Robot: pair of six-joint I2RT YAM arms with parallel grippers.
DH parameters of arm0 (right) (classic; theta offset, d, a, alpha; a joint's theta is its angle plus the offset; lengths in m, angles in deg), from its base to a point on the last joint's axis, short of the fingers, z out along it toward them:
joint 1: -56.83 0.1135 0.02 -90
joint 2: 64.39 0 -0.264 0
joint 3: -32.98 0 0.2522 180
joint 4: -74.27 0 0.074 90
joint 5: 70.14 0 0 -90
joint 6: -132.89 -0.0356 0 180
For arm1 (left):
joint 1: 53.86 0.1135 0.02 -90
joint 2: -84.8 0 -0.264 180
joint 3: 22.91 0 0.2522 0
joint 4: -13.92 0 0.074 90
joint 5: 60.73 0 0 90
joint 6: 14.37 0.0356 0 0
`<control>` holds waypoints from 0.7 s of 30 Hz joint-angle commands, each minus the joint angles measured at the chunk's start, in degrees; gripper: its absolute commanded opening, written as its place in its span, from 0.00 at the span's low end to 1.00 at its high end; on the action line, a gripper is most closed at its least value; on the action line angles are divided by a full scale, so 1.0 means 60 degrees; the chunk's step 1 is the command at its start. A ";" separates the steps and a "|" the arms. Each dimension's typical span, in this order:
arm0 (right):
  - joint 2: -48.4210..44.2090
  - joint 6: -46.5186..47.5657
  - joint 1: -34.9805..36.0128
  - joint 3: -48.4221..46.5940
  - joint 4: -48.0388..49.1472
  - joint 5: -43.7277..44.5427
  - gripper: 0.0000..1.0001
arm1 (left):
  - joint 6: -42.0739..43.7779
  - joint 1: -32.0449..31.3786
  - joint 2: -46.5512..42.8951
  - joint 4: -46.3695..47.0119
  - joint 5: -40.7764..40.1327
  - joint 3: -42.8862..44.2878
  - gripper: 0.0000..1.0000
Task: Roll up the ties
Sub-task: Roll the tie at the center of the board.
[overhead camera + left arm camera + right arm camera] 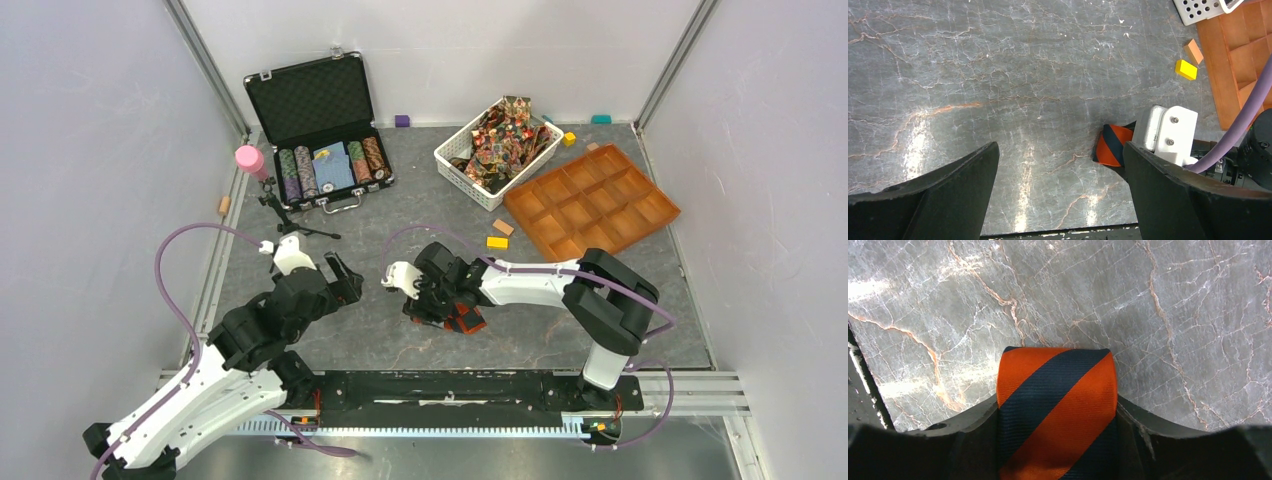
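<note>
An orange-and-dark striped tie (1058, 400) sits rolled up on the grey marbled table, between the fingers of my right gripper (1057, 440). Both jaws touch its sides. From above, the right gripper (432, 308) points down at mid-table with a bit of the tie (465, 322) showing beside it. My left gripper (345, 280) hovers open to its left, holding nothing. In the left wrist view the tie (1113, 145) lies by the right finger (1168, 190), partly behind the white right wrist. More patterned ties (505, 135) fill a white basket (462, 175).
An orange compartment tray (590, 200) lies at the back right. An open black case of poker chips (320, 150) stands at the back left, with a pink object on a small tripod (249, 158) beside it. A yellow block (497, 242) and other small blocks lie scattered.
</note>
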 commanded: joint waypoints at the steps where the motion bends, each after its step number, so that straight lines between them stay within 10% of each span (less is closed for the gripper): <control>1: 0.0445 -0.0123 -0.0011 0.0180 -0.0688 -0.0191 0.61 | -0.0104 0.0056 0.0103 0.0328 -0.0229 0.0104 1.00; 10: -0.0151 -0.0724 -0.0010 0.0177 -0.0208 -0.0099 0.91 | 0.0036 0.0057 0.0234 0.0504 -0.0098 0.0045 1.00; 21: -0.2576 -0.3783 -0.0098 -0.0161 0.0694 0.1655 0.98 | 0.0997 0.0057 0.0638 0.1648 0.0472 -0.0180 1.00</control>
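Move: The right hand already has the rolled end of the striped tie between its fingertips, right at the hand point and hardly a centimetre below it. The tie's flat tail lies about 8 cm to the right of this hand and 1 cm back; the yellow block is some 14 cm ahead and 14 cm right, the wooden block about 17 cm ahead and 15 cm right. From the left hand the roll is level ahead, roughly 18 cm right and 15 cm below. The right hand stays low over the table while its fingers spread from the sides of the tie roll to nearly full width, letting go of it, and then lifts quickly straight up off it by about 6 cm, drifting only slightly forward and turning some 15 degrees clockwise with its left side tipping up a little. Late on, the left hand, fingers still wide open, starts easing to the right towards the roll, by roughly 1.5 cm. ##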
